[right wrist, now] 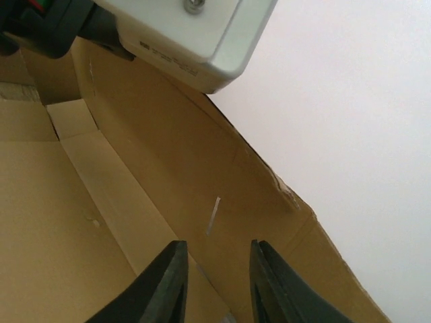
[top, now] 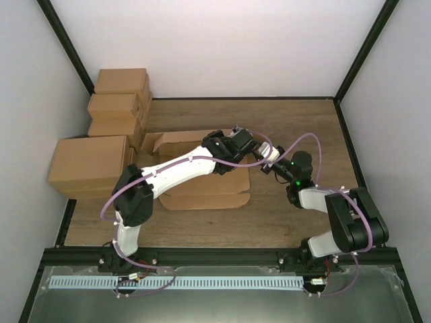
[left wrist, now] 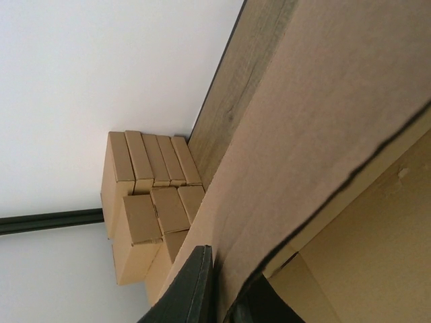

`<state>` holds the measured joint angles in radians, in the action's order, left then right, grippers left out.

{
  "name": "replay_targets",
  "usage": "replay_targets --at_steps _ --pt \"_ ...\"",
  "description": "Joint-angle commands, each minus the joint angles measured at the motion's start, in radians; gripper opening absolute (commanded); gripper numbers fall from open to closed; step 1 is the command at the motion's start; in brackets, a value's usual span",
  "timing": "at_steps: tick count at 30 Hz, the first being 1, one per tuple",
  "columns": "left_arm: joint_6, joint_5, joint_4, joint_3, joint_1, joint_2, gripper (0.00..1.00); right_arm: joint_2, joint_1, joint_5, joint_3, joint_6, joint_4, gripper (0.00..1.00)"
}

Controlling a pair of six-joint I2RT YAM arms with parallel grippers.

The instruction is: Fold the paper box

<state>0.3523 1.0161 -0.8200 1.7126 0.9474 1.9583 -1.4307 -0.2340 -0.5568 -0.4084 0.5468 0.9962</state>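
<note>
The paper box (top: 202,192) is a brown die-cut cardboard piece lying mid-table, with its back side panel raised. My left gripper (top: 256,152) reaches over it to that back side. In the left wrist view the left gripper (left wrist: 229,269) is shut on the raised panel's edge (left wrist: 303,134), which runs between the dark fingers. My right gripper (top: 268,163) is close beside it on the box's right. In the right wrist view the right gripper (right wrist: 217,245) shows a gap between its fingers with nothing in it. It points at the panel's inner face (right wrist: 168,175).
Several folded brown cartons (top: 114,108) are stacked at the back left against the wall, and show as cartons (left wrist: 148,202) in the left wrist view. A larger carton (top: 87,165) sits in front of them. The left arm's white housing (right wrist: 195,33) hangs just above the right gripper.
</note>
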Motion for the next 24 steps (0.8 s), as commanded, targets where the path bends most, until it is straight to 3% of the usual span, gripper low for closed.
replay_targets --at_steps 1,5,9,11,16,18,21,24 --pt "-0.02 -0.031 0.014 -0.001 -0.006 -0.039 0.08 -0.016 0.009 -0.01 -0.035 -0.011 0.053 0.23" --pt "-0.034 -0.055 0.013 -0.005 -0.005 -0.048 0.1 -0.019 0.009 -0.02 -0.036 -0.015 0.04 0.05" --pt "-0.061 -0.083 0.011 -0.021 -0.005 -0.069 0.17 -0.019 0.009 -0.024 -0.035 -0.015 0.034 0.01" --pt "-0.076 -0.102 0.012 -0.038 -0.006 -0.088 0.26 -0.017 0.009 -0.023 -0.034 -0.012 0.031 0.01" --pt "-0.112 -0.233 -0.012 -0.097 -0.006 -0.172 0.69 -0.018 0.008 -0.025 -0.035 -0.008 0.021 0.01" --pt "-0.144 -0.28 -0.022 -0.115 -0.006 -0.219 0.8 -0.019 0.009 -0.029 -0.036 -0.008 0.022 0.01" --pt "-0.181 -0.347 -0.019 -0.146 -0.008 -0.29 0.91 -0.02 0.009 -0.032 -0.035 -0.008 0.021 0.01" --pt "-0.202 -0.542 -0.004 -0.149 -0.057 -0.357 0.92 -0.02 0.008 -0.036 -0.035 -0.008 0.021 0.01"
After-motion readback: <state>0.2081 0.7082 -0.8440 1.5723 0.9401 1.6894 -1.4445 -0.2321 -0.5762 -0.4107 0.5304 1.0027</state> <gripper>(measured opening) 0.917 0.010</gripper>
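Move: The left fingers already pinch the upper edge of the paper box's far wall; that wall's middle is about 5 cm to their left, level fore-and-aft, and some 7 cm lower. From the right hand the middle of the far wall is roughly 5 cm ahead, 13 cm to the left and 5 cm down. The middle of the box floor is about 11 cm back from the left hand, 6 cm left and 19 cm below. Letting go of the far wall's upper edge, the left fingers spread wide and the hand backs away towards its base by about 4.5 cm, faster and faster, rising some 2.5 cm late on while the wrist rolls about 20 degrees, left side down. Meanwhile the right hand stays beside the wall's right end and shuts its part-open fingers; no grip on the cardboard can be made out. ##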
